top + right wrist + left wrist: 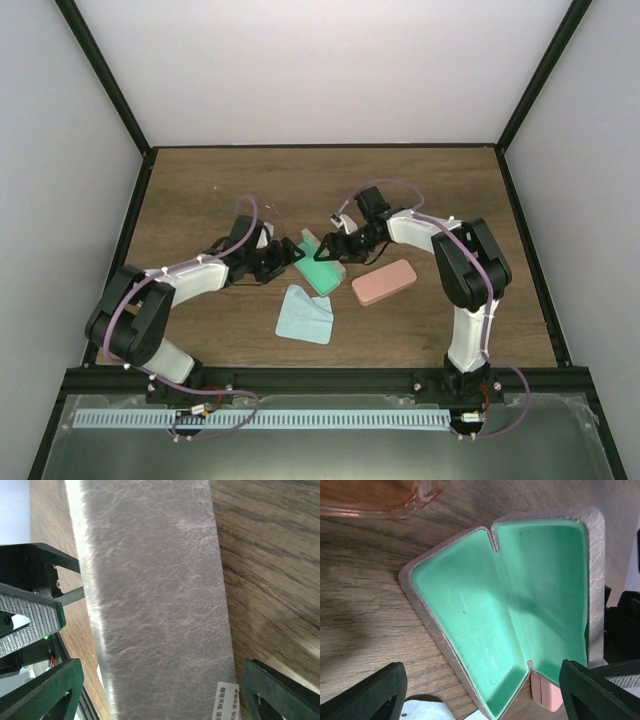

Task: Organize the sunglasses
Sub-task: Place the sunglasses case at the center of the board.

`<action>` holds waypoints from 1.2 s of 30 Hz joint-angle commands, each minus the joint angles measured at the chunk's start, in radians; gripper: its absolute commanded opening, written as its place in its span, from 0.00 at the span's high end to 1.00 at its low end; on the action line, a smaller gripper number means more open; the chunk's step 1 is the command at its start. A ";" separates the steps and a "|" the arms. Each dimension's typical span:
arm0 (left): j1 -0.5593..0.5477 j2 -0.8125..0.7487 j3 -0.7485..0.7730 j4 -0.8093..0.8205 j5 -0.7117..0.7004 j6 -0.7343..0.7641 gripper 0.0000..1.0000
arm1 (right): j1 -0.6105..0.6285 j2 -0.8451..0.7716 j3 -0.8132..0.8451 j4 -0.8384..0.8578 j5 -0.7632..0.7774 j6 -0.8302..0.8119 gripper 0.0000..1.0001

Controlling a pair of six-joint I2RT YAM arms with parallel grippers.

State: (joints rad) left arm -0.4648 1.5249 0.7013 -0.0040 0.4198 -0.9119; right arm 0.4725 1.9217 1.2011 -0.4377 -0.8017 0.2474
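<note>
One pair of sunglasses (375,500), with orange-pink see-through lenses, lies on the wood at the top left edge of the left wrist view, cut off by the frame. I cannot make out any sunglasses in the top view. A grey case (318,266) lies open mid-table, its green lining (510,605) empty. My left gripper (290,256) (480,680) stands open at the case's near end, touching nothing. My right gripper (331,250) (162,670) is open, its jaws straddling the raised grey lid (155,595) with a small gap on each side.
A shut pink case (384,282) lies right of the grey one, its end showing behind the lid (545,695). A light blue cloth (306,315) lies in front of the cases. Both arms meet over the table's middle, and the left gripper's pad (30,615) is close beside the lid.
</note>
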 commanded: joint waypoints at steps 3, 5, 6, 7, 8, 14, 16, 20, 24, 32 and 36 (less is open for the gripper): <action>-0.011 0.020 0.025 -0.022 -0.005 0.020 0.14 | -0.001 -0.032 0.032 -0.011 0.059 -0.002 0.11; -0.011 0.023 0.023 -0.024 -0.005 0.024 0.14 | -0.002 -0.046 0.045 -0.022 0.078 0.000 0.11; -0.012 0.025 0.023 -0.024 -0.004 0.025 0.14 | -0.002 -0.053 0.052 -0.026 0.089 0.003 0.11; -0.012 0.028 0.021 -0.022 -0.003 0.025 0.14 | -0.002 -0.061 0.058 -0.032 0.102 0.004 0.11; -0.014 0.033 0.022 -0.022 -0.001 0.027 0.14 | -0.002 -0.071 0.064 -0.036 0.115 0.007 0.11; -0.018 0.049 0.020 -0.018 -0.001 0.030 0.14 | -0.001 -0.136 0.091 -0.075 0.227 0.027 0.13; -0.020 0.053 0.020 -0.016 -0.002 0.028 0.14 | -0.002 -0.164 0.100 -0.103 0.299 0.045 0.14; -0.021 0.063 0.023 -0.013 -0.003 0.025 0.15 | 0.002 -0.253 0.107 -0.142 0.434 0.084 0.21; -0.024 0.096 0.028 -0.017 -0.005 0.025 0.24 | 0.006 -0.345 0.057 -0.143 0.446 0.155 0.41; -0.039 0.145 0.034 -0.038 -0.077 -0.033 0.43 | 0.043 -0.511 -0.030 -0.118 0.409 0.209 0.78; -0.046 0.175 0.066 -0.073 -0.101 -0.057 0.80 | 0.064 -0.518 -0.064 -0.107 0.400 0.217 0.79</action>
State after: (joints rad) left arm -0.4995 1.6550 0.7334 -0.0231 0.3702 -0.9421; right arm 0.5148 1.4143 1.1633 -0.5503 -0.3939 0.4431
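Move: The open sunglasses case stands between the two grippers: its middle is about 5 cm right of the left hand, 2 cm back and 4 cm below. From the left hand, the orange sunglasses lie roughly 5 cm ahead and 5 cm left, the blue cloth 12 cm back and 2 cm right, and the pink case 6 cm back and 18 cm right. From the right hand, the open case's middle is 2 cm back, level sideways and 4 cm below. Draw the right gripper off the open case's silver lid, forward and rightward at first, then steeply up some 14 cm and back, turning it about 20 degrees clockwise and closing its fingers as it clears. Meanwhile sink the left gripper about 4 cm to the case's left rim and, late on, narrow its wide-open fingers around that rim. ##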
